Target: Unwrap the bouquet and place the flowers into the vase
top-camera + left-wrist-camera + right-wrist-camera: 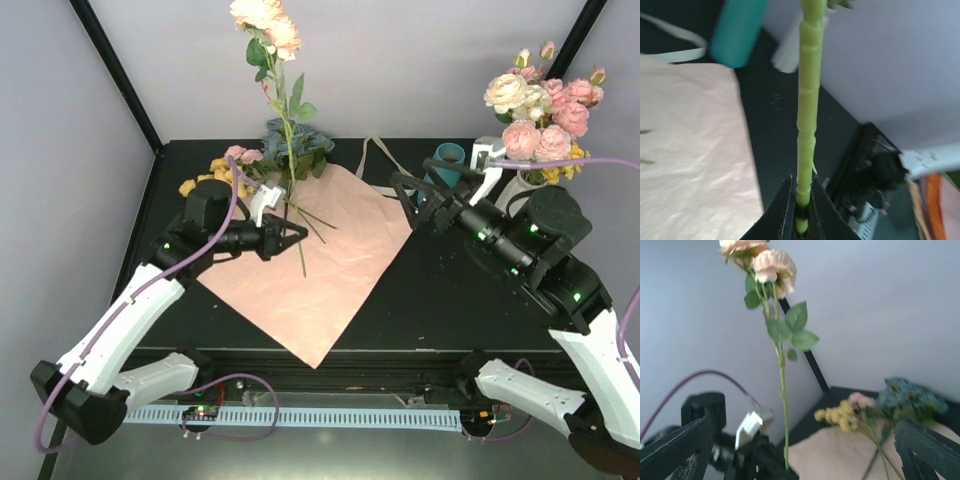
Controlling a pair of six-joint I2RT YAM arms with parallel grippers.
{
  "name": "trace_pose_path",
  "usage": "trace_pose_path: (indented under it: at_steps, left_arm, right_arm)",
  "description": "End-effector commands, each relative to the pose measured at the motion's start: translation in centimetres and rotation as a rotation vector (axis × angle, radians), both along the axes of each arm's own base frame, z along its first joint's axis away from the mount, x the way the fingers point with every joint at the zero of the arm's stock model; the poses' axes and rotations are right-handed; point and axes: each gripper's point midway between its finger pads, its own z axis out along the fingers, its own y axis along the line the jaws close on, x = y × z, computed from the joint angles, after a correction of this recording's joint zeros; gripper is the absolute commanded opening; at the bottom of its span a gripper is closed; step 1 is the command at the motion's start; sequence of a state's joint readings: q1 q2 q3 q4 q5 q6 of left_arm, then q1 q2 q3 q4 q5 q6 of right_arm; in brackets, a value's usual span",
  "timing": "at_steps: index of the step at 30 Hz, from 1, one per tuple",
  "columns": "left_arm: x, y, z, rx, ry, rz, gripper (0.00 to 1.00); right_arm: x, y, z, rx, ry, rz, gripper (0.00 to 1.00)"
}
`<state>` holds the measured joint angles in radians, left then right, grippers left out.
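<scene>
The bouquet lies unwrapped: its pink paper is spread flat on the table. Yellow, pink and blue flowers rest at the paper's far edge. My left gripper is shut on the green stem of a pink rose, which stands upright above the paper. The right wrist view shows that rose and the lying flowers. My right gripper hovers open and empty just in front of the teal vase, facing the left gripper. The vase also shows in the left wrist view.
A white vase with bigger pink and cream roses stands at the back right, next to the teal vase. The cream ribbon lies loose behind the paper. Walls close the table on the left and at the back.
</scene>
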<state>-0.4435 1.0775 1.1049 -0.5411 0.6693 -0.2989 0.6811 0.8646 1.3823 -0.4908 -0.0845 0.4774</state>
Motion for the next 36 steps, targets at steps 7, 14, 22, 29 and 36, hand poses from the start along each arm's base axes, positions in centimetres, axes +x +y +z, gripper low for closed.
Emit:
trace_pose_path:
  at_steps: [7,14,22,29,36]
  left_arm:
    - [-8.4,-4.0,4.7,-0.143,-0.165,-0.319,0.01]
    - [-10.3,-5.3,3.8,-0.077,-0.181,-0.378,0.02]
    - [-10.1,-6.4,2.3,0.030,-0.215,-0.356,0.02]
    - [-10.0,-7.2,2.1,0.061,-0.258,-0.336,0.02]
    - [-9.6,-7.0,0.8,0.147,-0.286,-0.304,0.02]
  right_arm:
    - [-1.9,3.3,8.2,-0.040,-0.243,0.204,1.00]
    - [-1.9,4.9,9.4,-0.154,-0.240,0.290,0.98]
    - [0.4,6.1,8.7,-0.144,-0.135,0.263,0.83]
    - [1.7,6.3,7.2,-0.153,-0.068,0.229,0.66]
    - [2.0,6.7,6.9,-0.131,-0.048,0.233,0.44]
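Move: The peach flower is already in the left fingers. Its upper stem, just under the blooms, is about 13 cm ahead of the left hand, 3 cm left and 23 cm above it; from the empty, open right hand it is some 17 cm ahead, 20 cm left and 5 cm up. The teal vase stands roughly 23 cm ahead of the right hand, 11 cm right and 40 cm below. The pink wrap's middle lies about 8 cm ahead of the left hand and 31 cm below, straight out from it. Still pinching the peach flower low on its stem, the left hand pulls back about 10 cm and drifts to the right, turning some 20 degrees clockwise and tilting slightly, so that the upper stem comes across to the right hand. The right hand meets it high up, going left about 7 cm while it rises and then sinks part of the way again beside the bloom, turns a little counter-clockwise and, easing slightly forward at the end, closes its wide-open fingers by about half around the stem under the bloom; a firm pinch can't be seen yet. ##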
